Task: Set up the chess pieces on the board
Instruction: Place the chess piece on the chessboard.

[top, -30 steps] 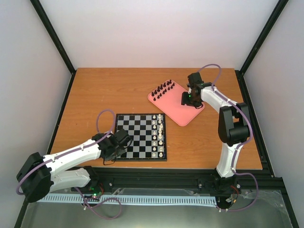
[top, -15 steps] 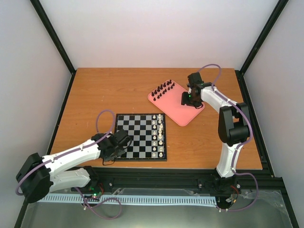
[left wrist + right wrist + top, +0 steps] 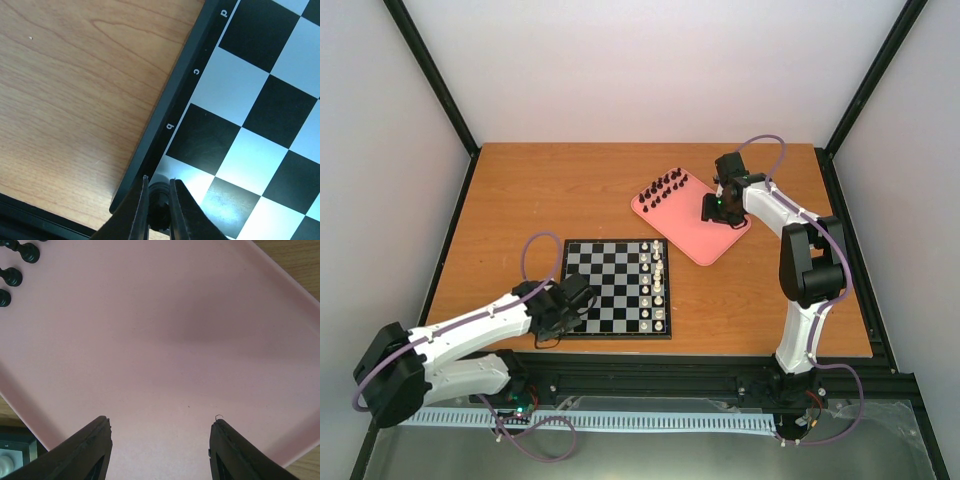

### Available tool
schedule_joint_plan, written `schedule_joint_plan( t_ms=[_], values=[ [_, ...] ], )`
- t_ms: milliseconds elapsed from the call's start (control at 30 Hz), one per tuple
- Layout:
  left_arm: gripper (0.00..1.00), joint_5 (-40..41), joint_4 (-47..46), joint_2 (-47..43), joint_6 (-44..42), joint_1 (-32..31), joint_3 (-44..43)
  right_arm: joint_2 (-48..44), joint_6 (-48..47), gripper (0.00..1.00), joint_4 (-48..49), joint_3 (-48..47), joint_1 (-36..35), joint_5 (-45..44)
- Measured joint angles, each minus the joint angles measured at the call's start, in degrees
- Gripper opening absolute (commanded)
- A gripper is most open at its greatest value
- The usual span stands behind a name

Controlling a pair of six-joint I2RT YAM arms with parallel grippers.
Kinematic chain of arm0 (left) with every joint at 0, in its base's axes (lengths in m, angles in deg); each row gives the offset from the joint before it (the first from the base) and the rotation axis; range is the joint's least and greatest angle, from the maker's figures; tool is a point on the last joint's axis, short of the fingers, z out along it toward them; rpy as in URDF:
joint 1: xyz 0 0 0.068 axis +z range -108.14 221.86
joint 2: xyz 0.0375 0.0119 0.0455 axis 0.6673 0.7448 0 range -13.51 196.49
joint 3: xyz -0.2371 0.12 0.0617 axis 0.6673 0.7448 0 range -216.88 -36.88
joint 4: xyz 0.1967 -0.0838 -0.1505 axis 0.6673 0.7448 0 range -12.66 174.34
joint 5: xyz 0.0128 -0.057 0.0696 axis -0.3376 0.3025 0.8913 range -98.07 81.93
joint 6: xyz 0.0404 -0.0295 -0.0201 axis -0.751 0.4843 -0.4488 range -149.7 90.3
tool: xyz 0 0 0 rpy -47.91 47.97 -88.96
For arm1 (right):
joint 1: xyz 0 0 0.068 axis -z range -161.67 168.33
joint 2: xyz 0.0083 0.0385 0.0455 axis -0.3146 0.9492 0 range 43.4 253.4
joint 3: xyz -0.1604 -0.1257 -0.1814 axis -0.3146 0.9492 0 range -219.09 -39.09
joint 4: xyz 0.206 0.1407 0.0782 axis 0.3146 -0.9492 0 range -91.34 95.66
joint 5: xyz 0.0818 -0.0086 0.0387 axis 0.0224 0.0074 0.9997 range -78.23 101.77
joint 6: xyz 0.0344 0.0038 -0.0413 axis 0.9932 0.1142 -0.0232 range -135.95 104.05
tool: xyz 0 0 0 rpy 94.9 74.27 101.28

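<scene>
My left gripper (image 3: 158, 184) is shut on a small black chess piece (image 3: 160, 200), held over the light corner square at the near left of the board (image 3: 605, 290). In the top view that gripper (image 3: 582, 296) sits at the board's left edge. Several black chess pieces (image 3: 663, 188) stand in rows at the far left end of the pink tray (image 3: 705, 240). My right gripper (image 3: 160, 422) hangs open over bare pink tray (image 3: 165, 340), with some black pieces (image 3: 12, 276) at the upper left of its view. In the top view it (image 3: 712, 210) is over the tray's right part.
White pieces (image 3: 658, 285) line the board's right columns. The brown wooden table (image 3: 540, 190) is framed by black rails and white walls. The board's dark lettered border (image 3: 172, 125) runs along the wood.
</scene>
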Motion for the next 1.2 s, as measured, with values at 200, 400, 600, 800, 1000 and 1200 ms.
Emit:
schedule_joint_plan(
  t_ms=[200,400,600,800,1000,1200],
  values=[
    [0.01,0.72,-0.66,1.38,-0.22,0.0,-0.5,0.0,0.0,0.62,0.0,0.0,0.0,0.0],
    [0.02,0.74,-0.98,1.95,-0.46,0.0,-0.72,0.0,0.0,0.62,0.0,0.0,0.0,0.17],
    [0.15,0.74,-1.01,1.92,-0.63,0.0,-0.72,0.02,-0.02,0.62,0.0,0.0,0.0,0.22],
    [0.2,0.13,-1.09,1.95,-1.07,0.0,-0.7,0.02,-0.04,0.63,0.0,0.0,0.0,0.24],
    [0.26,-0.63,-1.07,1.95,-1.92,0.0,-0.59,0.02,-0.04,0.62,0.0,0.0,0.0,0.44],
    [0.4,-0.5,-0.74,1.75,-2.34,0.0,-0.5,0.02,-0.04,0.62,0.0,0.0,0.0,0.63]
  ],
)
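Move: The left hand still grips the black rook by its top, just above the board's near-left corner square, whose middle is about 1 cm ahead, 1 cm to the right and 3 cm down. The board's own corner is some 2 cm back and 3 cm left. The nearest white pawn stands roughly 21 cm right and 1 cm ahead. From the idle right hand, that square is about 30 cm back and 40 cm left. Left hand eases the rook about half a centimetre forward and right on the corner square, then opens, releasing it. ##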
